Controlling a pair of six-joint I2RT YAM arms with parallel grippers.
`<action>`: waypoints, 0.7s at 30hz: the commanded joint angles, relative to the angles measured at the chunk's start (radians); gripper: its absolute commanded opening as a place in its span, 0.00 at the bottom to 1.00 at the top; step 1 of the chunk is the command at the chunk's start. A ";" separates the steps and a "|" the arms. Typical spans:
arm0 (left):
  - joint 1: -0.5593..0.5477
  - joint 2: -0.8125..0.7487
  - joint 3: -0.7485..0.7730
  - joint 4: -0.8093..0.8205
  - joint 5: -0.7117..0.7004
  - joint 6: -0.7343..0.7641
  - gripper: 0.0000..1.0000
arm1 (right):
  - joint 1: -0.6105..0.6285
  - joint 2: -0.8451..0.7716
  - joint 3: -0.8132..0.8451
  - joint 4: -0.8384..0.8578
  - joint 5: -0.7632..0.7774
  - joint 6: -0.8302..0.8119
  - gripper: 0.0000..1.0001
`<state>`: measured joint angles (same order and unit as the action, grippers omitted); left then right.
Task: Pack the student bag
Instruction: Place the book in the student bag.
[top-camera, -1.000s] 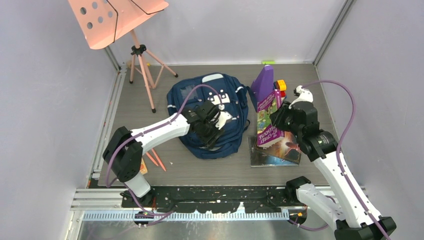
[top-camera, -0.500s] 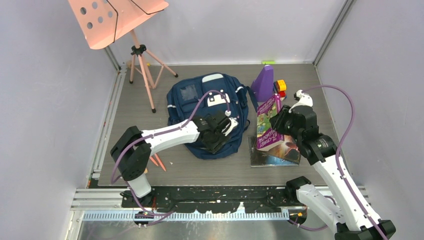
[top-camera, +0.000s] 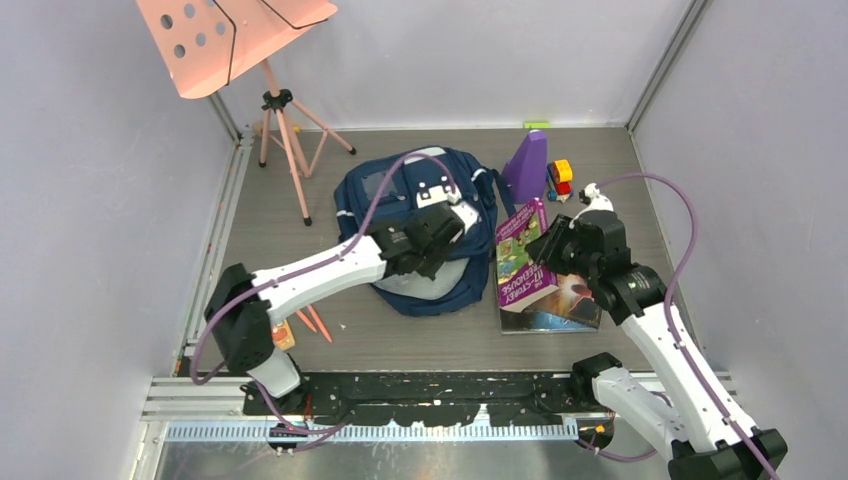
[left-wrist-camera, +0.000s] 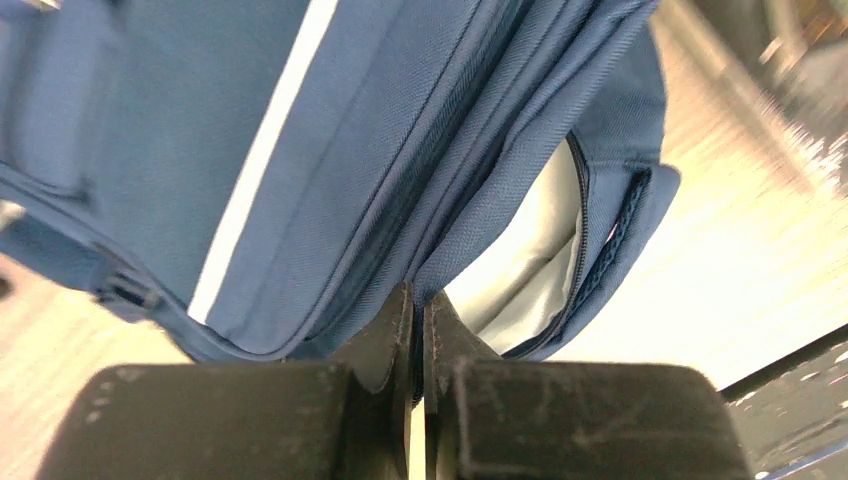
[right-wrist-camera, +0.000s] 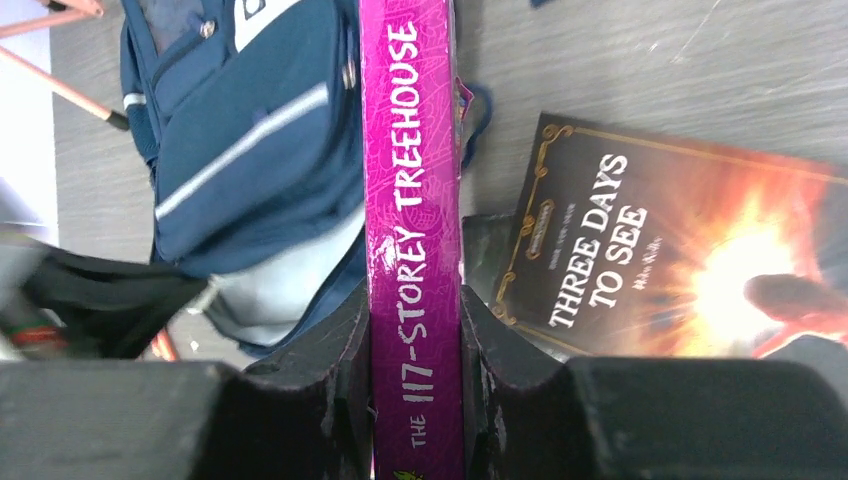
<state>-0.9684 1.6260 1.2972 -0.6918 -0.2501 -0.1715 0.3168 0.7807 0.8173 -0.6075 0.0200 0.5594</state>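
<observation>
The student bag lies flat mid-table, navy with white stripes. Its near edge is lifted and pale grey lining shows underneath. My left gripper is shut on the blue fabric rim of the opening, and the lining shows just right of the pinch. My right gripper is shut on the spine of a purple book, "The 117-Storey Treehouse". The book is held tilted just right of the bag, and the bag lies to the left in the right wrist view.
A dark book, "Three Days to See", lies flat under the right gripper. A purple folder and a red-yellow toy stand behind it. A pink music stand is at back left. Orange pencils lie near the left arm.
My left gripper has closed on the bag's near rim and lifted it, baring the grey lining. My right gripper has carried the purple book a little left, toward the bag.
</observation>
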 joint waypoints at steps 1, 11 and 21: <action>0.005 -0.136 0.186 0.071 -0.156 0.026 0.00 | 0.001 0.056 0.060 0.071 -0.139 0.165 0.01; 0.034 -0.177 0.289 0.164 -0.153 0.061 0.00 | 0.075 0.058 -0.105 0.348 -0.171 0.491 0.01; 0.064 -0.214 0.255 0.156 -0.007 0.031 0.00 | 0.190 0.268 -0.106 0.714 -0.031 0.591 0.01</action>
<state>-0.9192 1.4895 1.5383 -0.6422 -0.3237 -0.1234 0.4702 0.9821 0.6559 -0.1982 -0.0769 1.0798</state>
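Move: Over the near half of the student bag, the left hand already grips the edge of the bag's upper side; the bag opening's middle lies about 3 cm back and 6 cm below. From the right hand, which holds the treehouse book, that opening is some 18 cm to the left, 2 cm back and 13 cm lower. The Three Days book lies about 8 cm to the right hand's right, level with it fore and aft, 19 cm below; the purple cone stands roughly 23 cm ahead, 1 cm to its right. Lifting the gripped bag edge fast, the left hand goes up about 15 cm and some 5 cm forward, its fingers swinging outward, then holds there. Meanwhile the right hand keeps its pinch on the book's spine and carries it left about 9 cm, sinking slightly, towards the opening; it rolls left side up by nearly 30 degrees and eases forward at the end. ##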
